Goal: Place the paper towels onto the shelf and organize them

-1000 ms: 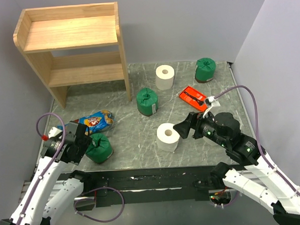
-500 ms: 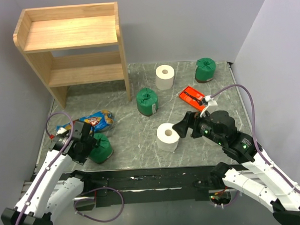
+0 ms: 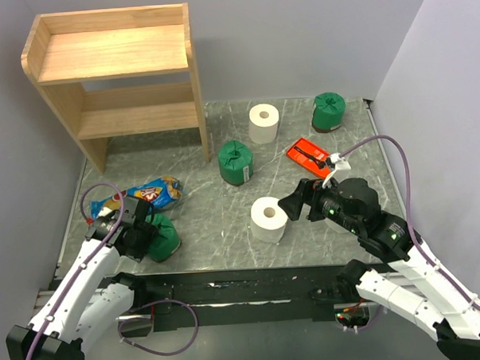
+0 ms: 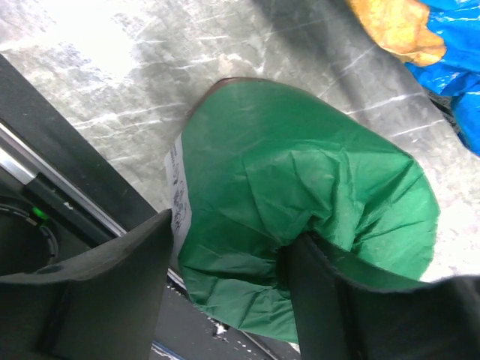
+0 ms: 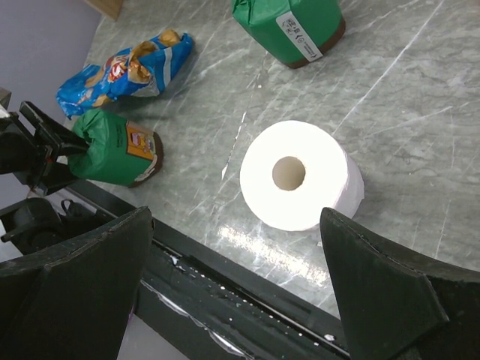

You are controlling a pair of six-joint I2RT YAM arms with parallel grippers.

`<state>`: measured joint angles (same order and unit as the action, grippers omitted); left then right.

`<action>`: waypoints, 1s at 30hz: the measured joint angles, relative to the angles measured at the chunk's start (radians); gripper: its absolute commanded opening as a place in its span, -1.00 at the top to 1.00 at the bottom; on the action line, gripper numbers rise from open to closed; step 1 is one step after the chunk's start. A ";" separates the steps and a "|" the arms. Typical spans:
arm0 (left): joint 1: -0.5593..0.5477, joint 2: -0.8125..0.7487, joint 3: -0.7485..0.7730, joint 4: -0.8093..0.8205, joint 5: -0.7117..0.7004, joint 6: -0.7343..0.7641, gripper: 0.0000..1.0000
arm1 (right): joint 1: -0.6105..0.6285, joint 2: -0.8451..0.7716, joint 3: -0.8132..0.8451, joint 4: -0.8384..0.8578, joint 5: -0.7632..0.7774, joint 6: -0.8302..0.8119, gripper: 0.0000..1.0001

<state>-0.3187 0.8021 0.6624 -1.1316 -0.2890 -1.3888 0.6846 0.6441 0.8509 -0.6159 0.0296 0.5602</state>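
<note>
A green-wrapped paper towel roll (image 3: 163,237) (image 4: 300,187) lies near the table's front left edge. My left gripper (image 3: 145,230) (image 4: 229,251) is closing on it, one finger denting the wrapper and the other against its labelled side. A white roll (image 3: 268,219) (image 5: 300,176) stands upright at front centre. My right gripper (image 3: 293,205) (image 5: 236,219) hovers open just right of and above it, apart from it. Another white roll (image 3: 264,123) and two green rolls (image 3: 236,163) (image 3: 329,111) stand further back. The wooden shelf (image 3: 115,54) at back left holds nothing.
A blue snack bag (image 3: 149,193) (image 5: 127,64) lies just behind the front green roll. A flat orange-red tray (image 3: 307,155) sits right of centre, behind my right gripper. The black front rail (image 3: 244,279) runs along the near edge.
My left gripper has moved right onto the green roll and narrowed its jaws, which are still closing. The right gripper has barely shifted and stays open.
</note>
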 measured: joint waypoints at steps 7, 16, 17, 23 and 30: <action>0.000 -0.002 0.004 0.001 0.003 0.020 0.25 | 0.000 0.016 0.012 -0.024 0.009 0.000 -0.98; -0.017 -0.001 0.043 -0.016 0.008 0.096 0.66 | 0.000 0.019 0.021 -0.030 0.013 0.000 -0.97; -0.020 0.000 0.055 -0.018 0.008 0.107 0.68 | 0.000 0.019 0.021 -0.030 0.013 0.000 -0.98; -0.036 0.016 0.143 -0.026 0.011 0.196 0.81 | 0.000 0.033 0.058 -0.058 0.016 -0.008 -0.97; -0.041 -0.040 0.245 -0.011 0.037 0.315 0.74 | 0.000 0.023 0.069 -0.059 0.014 -0.008 -0.98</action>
<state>-0.3599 0.7624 0.9073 -1.1427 -0.2523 -1.0740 0.6846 0.6666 0.9203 -0.6750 0.0441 0.5526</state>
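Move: The green roll I'm about to grip sits right at my left fingers, its middle roughly 2 cm ahead, 3 cm to the right and 4 cm below. Beyond it the blue snack bag lies some 13 cm ahead of my hand and 3 cm left; another green roll stands about 22 cm ahead and 25 cm right, the white roll about 5 cm ahead and 31 cm right. From my right hand the roll to be gripped is some 35 cm left, 2 cm back and 20 cm lower. My left hand first stays put while its fingers close on the wrapped rim of the green roll, one in the dent in its top and the other outside. Keeping that pinch, I lift about 8 cm, faster towards the end, easing slightly forward and right, turning some 20 degrees clockwise and tilting the fingertips forward. ##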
